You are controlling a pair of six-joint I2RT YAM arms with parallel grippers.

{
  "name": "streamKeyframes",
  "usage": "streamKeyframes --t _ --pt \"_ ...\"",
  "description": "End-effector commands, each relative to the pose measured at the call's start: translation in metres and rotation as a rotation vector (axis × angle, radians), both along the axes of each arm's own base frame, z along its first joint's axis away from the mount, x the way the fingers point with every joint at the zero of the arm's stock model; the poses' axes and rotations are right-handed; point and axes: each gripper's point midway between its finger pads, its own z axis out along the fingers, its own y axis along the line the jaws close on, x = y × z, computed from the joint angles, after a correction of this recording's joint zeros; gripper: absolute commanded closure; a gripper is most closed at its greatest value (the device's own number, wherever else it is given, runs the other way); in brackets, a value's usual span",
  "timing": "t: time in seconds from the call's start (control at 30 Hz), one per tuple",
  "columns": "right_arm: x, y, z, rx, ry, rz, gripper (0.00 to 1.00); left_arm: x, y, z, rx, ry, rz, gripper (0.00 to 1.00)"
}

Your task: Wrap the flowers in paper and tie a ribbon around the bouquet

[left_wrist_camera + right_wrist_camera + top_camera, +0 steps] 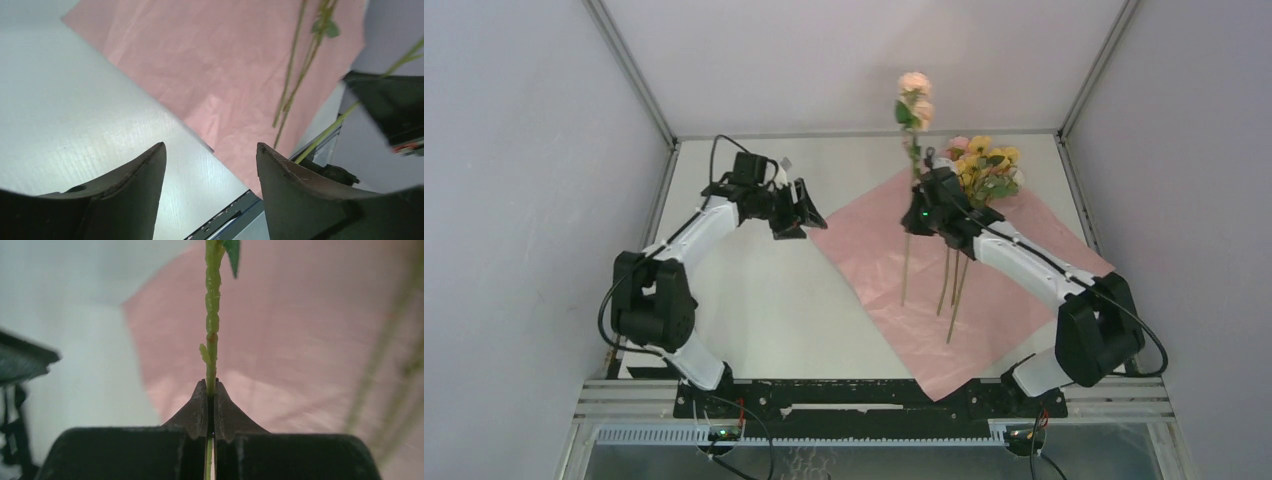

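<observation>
The pinkish-lilac paper (pixel 864 245) lies flat on the table's right half. Yellow, pink and white flowers (pixel 986 165) rest on its far corner, their stems (pixel 954 290) running toward me. My right gripper (pixel 917 212) is shut on the green stem (pixel 212 330) of one pink flower (pixel 914 92), held upright above the paper (pixel 310 335). My left gripper (pixel 807 215) hovers just off the paper's left edge, open and with nothing between its fingers (pixel 145 172). In the left wrist view the paper (pixel 215 65) and lying stems (pixel 294 75) show beyond it. The ribbon is out of view.
White walls and a metal frame (pixel 639 85) enclose the white table (pixel 754 300). A black rail (pixel 864 395) runs along the near edge between the arm bases. The right arm's black wrist (pixel 390 102) sits close to the left gripper's right side.
</observation>
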Motion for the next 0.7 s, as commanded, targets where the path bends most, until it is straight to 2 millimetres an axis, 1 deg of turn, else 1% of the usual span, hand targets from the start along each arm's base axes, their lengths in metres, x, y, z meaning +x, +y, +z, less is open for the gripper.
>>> streamKeyframes --t 0.0,0.07,0.1,0.13,0.17,0.2,0.23,0.27,0.33,0.47,0.57,0.63,0.67 --pt "-0.006 -0.096 -0.027 -0.193 0.071 -0.173 1.00 -0.019 -0.023 -0.046 0.073 0.137 -0.024 0.28" --pt "-0.005 -0.117 -0.040 -0.234 0.103 -0.191 1.00 -0.027 -0.036 -0.065 0.089 0.194 -0.052 0.27" --pt "-0.003 -0.124 -0.045 -0.257 0.115 -0.191 0.94 -0.032 -0.042 -0.073 0.100 0.214 -0.066 0.27" --pt "-0.001 -0.131 -0.052 -0.280 0.129 -0.195 0.82 -0.035 -0.046 -0.079 0.111 0.230 -0.074 0.27" --pt "0.000 -0.139 -0.058 -0.302 0.148 -0.209 0.64 -0.039 -0.050 -0.085 0.120 0.246 -0.084 0.26" --pt "0.001 -0.147 -0.063 -0.319 0.175 -0.229 0.50 -0.042 -0.053 -0.090 0.125 0.259 -0.090 0.26" --pt "0.000 -0.156 -0.067 -0.334 0.203 -0.257 0.42 -0.046 -0.055 -0.096 0.132 0.272 -0.094 0.26" --pt "0.000 -0.164 -0.068 -0.348 0.221 -0.293 0.38 -0.049 -0.057 -0.100 0.135 0.283 -0.096 0.26" --pt "-0.002 -0.176 -0.068 -0.373 0.233 -0.334 0.33 -0.056 -0.059 -0.109 0.143 0.297 -0.098 0.26" --pt "-0.006 -0.184 -0.058 -0.380 0.220 -0.356 0.30 -0.068 -0.060 -0.123 0.156 0.330 -0.102 0.26" --pt "-0.009 -0.196 -0.053 -0.372 0.224 -0.395 0.29 -0.066 -0.066 -0.128 0.139 0.340 -0.107 0.26" --pt "-0.009 -0.207 -0.053 -0.353 0.231 -0.427 0.28 -0.061 -0.071 -0.130 0.120 0.338 -0.106 0.26" --pt "-0.009 -0.209 -0.055 -0.324 0.241 -0.430 0.27 -0.057 -0.073 -0.130 0.118 0.327 -0.104 0.26"
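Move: The right hand holds the last peach flower by its stem; the stems already on the paper lie about 12 cm to its right, level with it and some 15 cm below, their heads roughly 18 cm ahead and 22 cm right. For the open left hand, the paper's left edge to reach is about 8 cm back, 7 cm right and 16 cm below; the paper's left corner is some 5 cm ahead and 2 cm left. Sweeping some 19 cm to its right and sinking about 8 cm, the right hand carries the peach flower to the stems on the paper, opens midway to let go and travels on over the bunch, turning clockwise and tipping down. The left hand drops about 13 cm, drawing back and right with fingers wide, down to the paper's left edge, tipping some 20 degrees downward. ##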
